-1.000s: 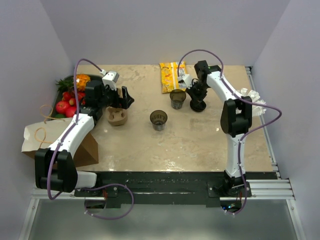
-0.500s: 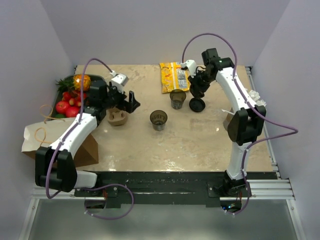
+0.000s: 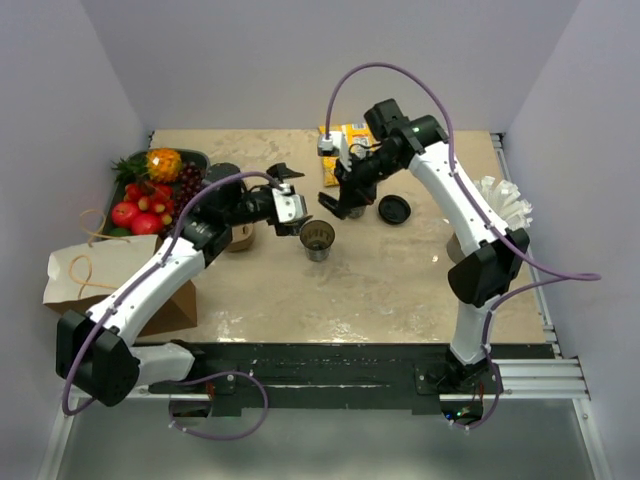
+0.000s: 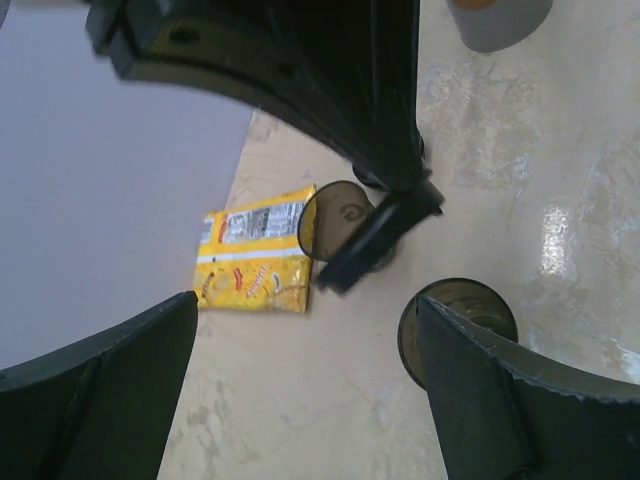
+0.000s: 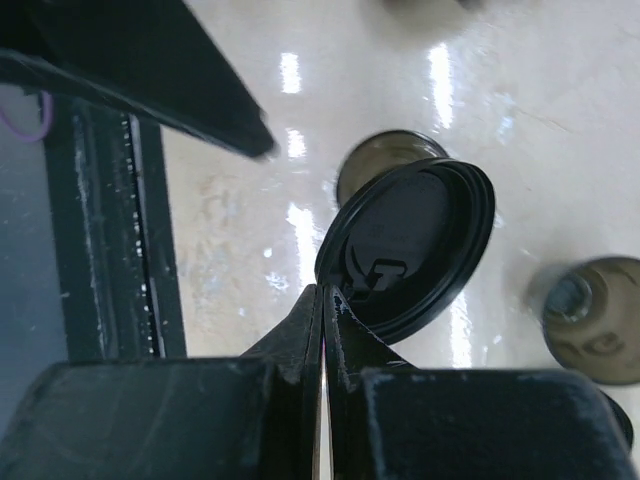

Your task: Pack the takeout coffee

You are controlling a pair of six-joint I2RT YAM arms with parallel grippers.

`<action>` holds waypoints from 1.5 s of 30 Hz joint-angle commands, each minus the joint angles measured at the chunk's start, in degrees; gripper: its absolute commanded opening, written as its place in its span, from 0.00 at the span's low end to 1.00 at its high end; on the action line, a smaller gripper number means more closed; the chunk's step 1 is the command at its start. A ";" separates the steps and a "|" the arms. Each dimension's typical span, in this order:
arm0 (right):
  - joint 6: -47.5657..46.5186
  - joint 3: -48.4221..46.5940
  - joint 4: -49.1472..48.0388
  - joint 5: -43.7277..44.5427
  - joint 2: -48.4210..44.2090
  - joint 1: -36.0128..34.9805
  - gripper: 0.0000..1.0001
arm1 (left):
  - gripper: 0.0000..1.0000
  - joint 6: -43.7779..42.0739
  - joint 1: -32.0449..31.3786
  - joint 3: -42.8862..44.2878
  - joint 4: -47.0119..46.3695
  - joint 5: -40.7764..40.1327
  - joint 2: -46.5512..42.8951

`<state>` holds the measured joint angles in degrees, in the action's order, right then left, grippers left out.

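Two open brown coffee cups stand mid-table: one at the centre (image 3: 318,240) (image 4: 455,312) (image 5: 385,160), one behind it (image 4: 330,218) (image 5: 590,315), mostly hidden by the right arm in the top view. My right gripper (image 3: 337,203) (image 5: 325,292) is shut on the rim of a black lid (image 5: 410,250), which hangs tilted above and just behind the centre cup. A second black lid (image 3: 394,209) lies on the table. My left gripper (image 3: 294,202) (image 4: 308,310) is open just left of the centre cup, holding nothing. The cardboard cup carrier (image 3: 238,237) sits behind the left arm.
A brown paper bag (image 3: 100,280) lies at the left edge. A dark tray of fruit (image 3: 150,185) sits at the back left. A yellow snack packet (image 3: 343,152) (image 4: 250,262) lies at the back. A bunch of white utensils stands in a brown holder at the right edge.
My right gripper has risen from the lid spot and swung left with a black lid toward the centre cup. My left gripper has moved right from the carrier to that cup.
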<state>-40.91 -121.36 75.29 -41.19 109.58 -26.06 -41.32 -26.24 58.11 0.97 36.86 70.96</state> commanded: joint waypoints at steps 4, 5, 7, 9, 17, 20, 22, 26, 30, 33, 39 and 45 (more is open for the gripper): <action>-1.37 -1.33 4.25 -4.34 -1.03 -0.74 0.00 | 0.84 -20.20 -3.73 7.90 7.37 6.03 5.06; -1.28 -1.42 4.17 -4.34 -1.03 -0.83 0.00 | 0.83 -20.81 -3.91 8.33 7.81 6.12 5.59; -1.28 -1.25 4.17 -4.34 -1.12 -0.83 0.00 | 0.82 -21.60 -4.70 8.43 8.17 6.38 5.77; -1.28 -1.07 4.25 -4.42 -1.03 -1.00 0.00 | 0.79 -23.18 -5.48 8.51 8.78 6.38 6.38; -1.11 -0.98 4.25 -4.25 -0.68 -1.09 0.00 | 0.70 -27.50 -6.89 10.45 10.81 5.15 9.37; -1.11 -1.42 4.17 -3.99 -0.16 -1.44 0.00 | 0.67 -28.02 -7.33 10.62 10.36 4.36 10.07; -1.11 -1.60 4.25 -3.81 -0.07 -1.53 0.00 | 0.64 -28.55 -7.51 10.71 10.89 4.18 10.34; -1.19 -1.69 4.17 -3.11 0.02 -2.15 0.00 | 0.59 -29.43 -7.69 10.19 10.45 2.87 11.04; -1.19 -1.86 4.17 -2.76 0.28 -2.59 0.00 | 0.53 -29.96 -7.95 9.83 9.75 1.20 11.39; -1.11 -1.86 4.17 -2.49 0.28 -2.85 0.00 | 0.44 -29.96 -8.04 9.40 8.96 0.41 11.39; -0.67 -2.30 4.17 -1.70 0.81 -3.03 0.00 | 0.36 -29.26 -8.13 8.52 7.82 -0.21 10.78; 1.70 -6.16 4.17 -0.74 2.13 -3.03 0.11 | 0.31 -26.63 -8.13 7.46 7.91 -1.18 9.81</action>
<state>-41.10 -122.98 76.77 -42.54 110.83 -28.82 -69.47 -34.02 66.28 12.43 35.48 82.41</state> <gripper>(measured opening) 0.041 0.333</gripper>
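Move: The black lid, held edge-on in the right fingertips, lies about 8 cm to the open left hand's right, 2 cm ahead and 5 cm lower. The near cup is roughly 5 cm right, 1 cm back and 17 cm below that hand; the far cup about 11 cm ahead, 15 cm right and equally low. From the right hand, the lid's middle lies some 3 cm left, 2 cm ahead and 3 cm below. The wide-open left hand slides about 5 cm right to the lid, then sinks some 4 cm over the near cup, its fingers tipping down and swinging clockwise, roughly 25 degrees in all, while they close to about a third open on either face of the lid and pinch it. The right fingers, still shut on the lid's edge, keep it raised above the table and bring it a couple of centimetres left and back to meet the left hand. ##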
